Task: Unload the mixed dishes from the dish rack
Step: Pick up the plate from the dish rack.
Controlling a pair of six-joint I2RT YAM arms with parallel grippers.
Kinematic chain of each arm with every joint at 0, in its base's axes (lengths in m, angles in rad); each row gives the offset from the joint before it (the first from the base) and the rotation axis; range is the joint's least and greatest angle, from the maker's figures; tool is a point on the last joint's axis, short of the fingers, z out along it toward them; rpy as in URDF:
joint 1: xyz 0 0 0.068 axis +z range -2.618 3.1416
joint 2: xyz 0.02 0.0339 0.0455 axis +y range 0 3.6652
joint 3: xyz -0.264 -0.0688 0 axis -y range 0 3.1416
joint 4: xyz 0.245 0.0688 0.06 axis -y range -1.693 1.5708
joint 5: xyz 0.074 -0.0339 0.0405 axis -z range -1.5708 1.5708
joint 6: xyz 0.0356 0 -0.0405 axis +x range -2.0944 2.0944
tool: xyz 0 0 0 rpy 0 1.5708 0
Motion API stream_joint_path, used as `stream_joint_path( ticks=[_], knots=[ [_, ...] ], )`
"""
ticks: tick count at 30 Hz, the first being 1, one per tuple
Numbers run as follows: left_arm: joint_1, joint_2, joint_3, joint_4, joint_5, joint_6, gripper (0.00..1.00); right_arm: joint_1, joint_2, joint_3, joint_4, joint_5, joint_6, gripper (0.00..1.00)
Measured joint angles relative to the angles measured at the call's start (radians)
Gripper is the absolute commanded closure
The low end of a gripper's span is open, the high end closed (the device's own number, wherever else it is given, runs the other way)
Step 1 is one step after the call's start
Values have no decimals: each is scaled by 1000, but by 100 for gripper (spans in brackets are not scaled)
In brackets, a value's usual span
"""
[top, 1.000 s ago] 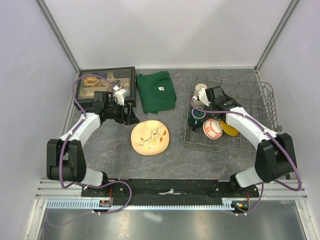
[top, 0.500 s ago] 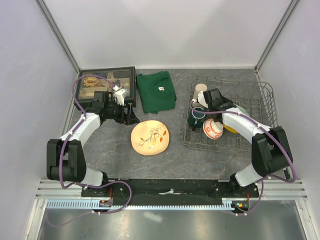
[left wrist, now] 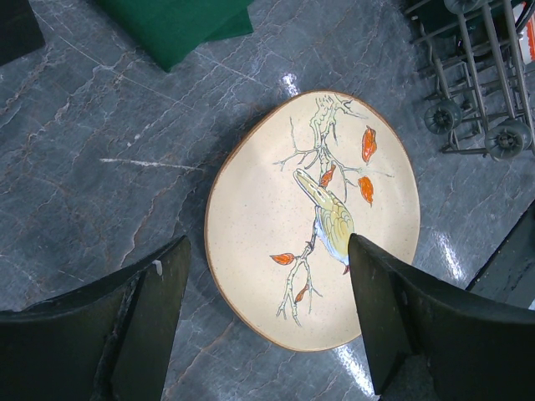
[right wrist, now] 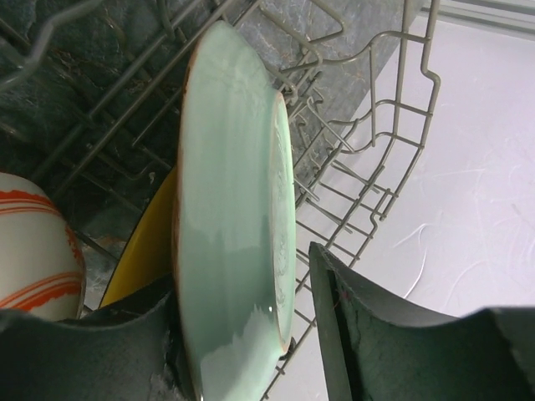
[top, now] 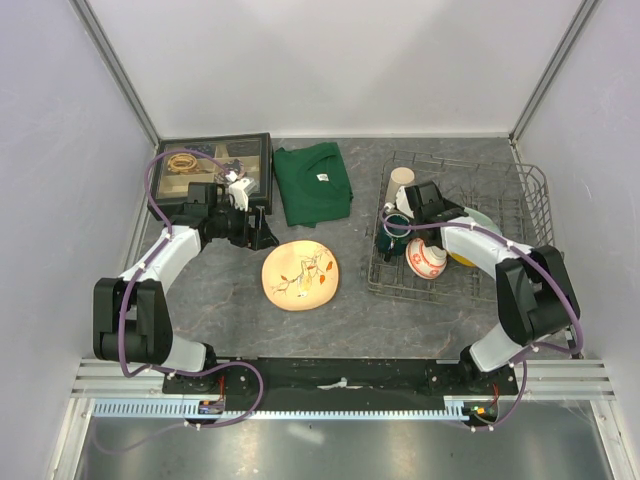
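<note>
The grey wire dish rack stands at the right. It holds a beige tumbler, a dark green mug, a red-and-white bowl, a small yellow plate and a pale green plate. My right gripper is open inside the rack. In the right wrist view its jaws straddle the rim of the upright pale green plate, with a gap on the right side. The cream plate with a bird drawing lies on the table. My left gripper is open and empty just above the cream plate.
A folded green cloth lies at the back middle, and a black compartmented tray stands at the back left. The rack's raised wire side is close behind the pale green plate. The rack's corner shows right of the cream plate.
My right gripper has shifted a little left and down inside the rack, and the pale green plate now shows beside it. The left arm and cream plate have not moved.
</note>
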Motion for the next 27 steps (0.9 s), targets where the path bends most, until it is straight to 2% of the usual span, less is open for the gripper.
stream_joint_path(
  ticks=[17,21,27],
  knots=[
    [0,0,0,0,0,0,18,-15,18,-8,32,47,-62,70],
    [0,0,0,0,0,0,18,-16,16,-8,55,81,-78,80],
    [0,0,0,0,0,0,18,-16,16,-8,73,108,-95,86]
  ],
)
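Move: The green plate stands slanted between the open right fingers, its middle roughly 2 cm back, 2 cm to the right and 4 cm below them. The yellow plate is about 10 cm back, 1 cm left and lower; the red-and-white bowl some 10 cm back, 9 cm left; the green mug about 6 cm back and 16 cm left. From the left hand, the green plate lies roughly 44 cm right, 2 cm ahead, slightly below. The right fingers close on the green plate's rim, shifting about 2 cm right, dipping slightly, then rising. ##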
